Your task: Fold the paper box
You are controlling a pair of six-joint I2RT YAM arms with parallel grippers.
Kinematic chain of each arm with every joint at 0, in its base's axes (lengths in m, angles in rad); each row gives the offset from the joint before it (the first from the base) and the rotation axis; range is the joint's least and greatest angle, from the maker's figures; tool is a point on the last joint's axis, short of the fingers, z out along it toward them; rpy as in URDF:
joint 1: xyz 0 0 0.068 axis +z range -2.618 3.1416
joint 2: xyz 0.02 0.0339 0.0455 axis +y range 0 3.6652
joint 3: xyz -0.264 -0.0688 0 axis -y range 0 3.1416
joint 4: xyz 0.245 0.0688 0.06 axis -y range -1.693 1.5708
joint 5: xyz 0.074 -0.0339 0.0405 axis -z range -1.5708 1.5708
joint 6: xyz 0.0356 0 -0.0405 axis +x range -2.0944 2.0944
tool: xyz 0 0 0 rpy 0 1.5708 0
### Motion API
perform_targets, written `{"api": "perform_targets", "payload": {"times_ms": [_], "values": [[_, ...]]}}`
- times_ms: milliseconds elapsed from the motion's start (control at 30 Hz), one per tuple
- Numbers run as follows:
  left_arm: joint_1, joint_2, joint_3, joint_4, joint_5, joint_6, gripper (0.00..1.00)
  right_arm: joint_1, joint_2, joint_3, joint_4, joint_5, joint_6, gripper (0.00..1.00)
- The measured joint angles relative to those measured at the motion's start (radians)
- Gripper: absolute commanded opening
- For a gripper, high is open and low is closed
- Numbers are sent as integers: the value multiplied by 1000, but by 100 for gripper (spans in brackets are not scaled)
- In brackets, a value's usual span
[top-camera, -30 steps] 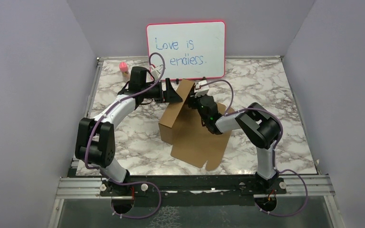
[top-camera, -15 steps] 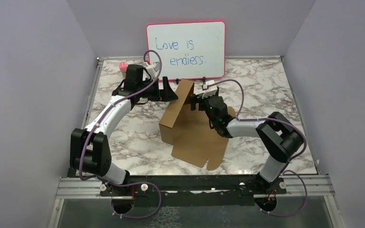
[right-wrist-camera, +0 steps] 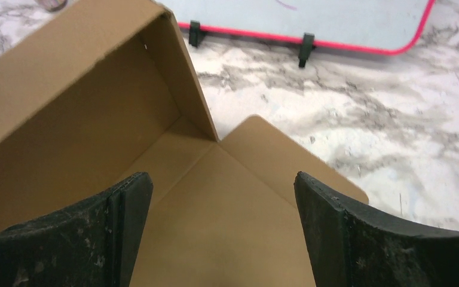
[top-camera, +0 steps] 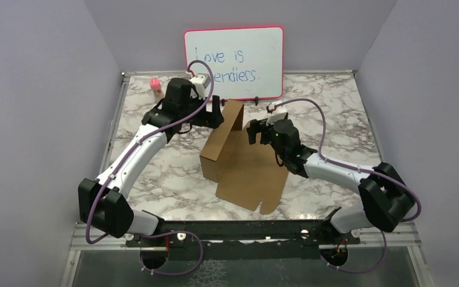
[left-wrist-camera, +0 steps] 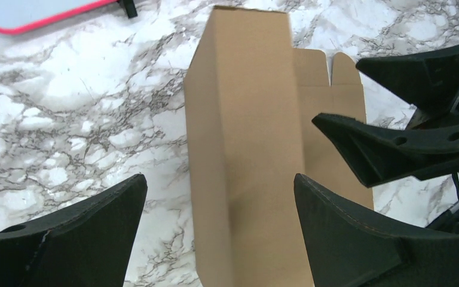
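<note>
The paper box (top-camera: 248, 173) is plain brown cardboard in the middle of the marble table. One long wall (top-camera: 222, 136) stands upright along its left side, and the rest lies flat with flaps toward the front. My left gripper (top-camera: 217, 113) hovers open at the wall's far end; in the left wrist view the box (left-wrist-camera: 245, 119) runs between its spread fingers (left-wrist-camera: 220, 179) without touching them. My right gripper (top-camera: 253, 131) hangs open over the flat panel just right of the wall. Its wrist view shows the box (right-wrist-camera: 227, 221) inside corner below the gripper (right-wrist-camera: 222, 176), which holds nothing.
A red-framed whiteboard (top-camera: 234, 61) stands at the back, just behind the box's far end. A small pink bottle (top-camera: 155, 85) sits at the back left. Grey walls close in both sides. The right arm's fingers (left-wrist-camera: 394, 143) show in the left wrist view.
My right gripper has opened wide and drawn back to the right off the raised wall, its elbow swinging outward. My left gripper opened a little more and shifted slightly. The wall stays upright.
</note>
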Motion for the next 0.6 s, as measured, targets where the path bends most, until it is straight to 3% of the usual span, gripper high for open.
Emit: {"api": "perform_targets", "payload": {"times_ms": [400,600], "values": [[-334,68,200,-124,-433,21,95,0,-292,-225,0,74,35,95],[-367,196,268,-188,-559,27,95,0,-356,-267,16,99,42,95]]}}
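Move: The folded box's middle lies about 2 cm to the left hand's right, 1 cm nearer the bases and 16 cm below. The flat panel joined to it is some 12 cm right of that hand and 6 cm back, 22 cm down. From the right hand, that panel's middle is about 4 cm back, level sideways and 16 cm below; the folded box is 10 cm left, 1 cm ahead and 10 cm below. With no contact to be seen, the left hand arcs about 6 cm rightward over the far part of the folded box, first climbing some 3 cm and easing back, then coming forward and sinking to its starting height. It rolls its left side up about 20 degrees, fingers wide open. The right hand, also open, withdraws from the box, about 6 cm right and 5 cm back above the flat panel. ##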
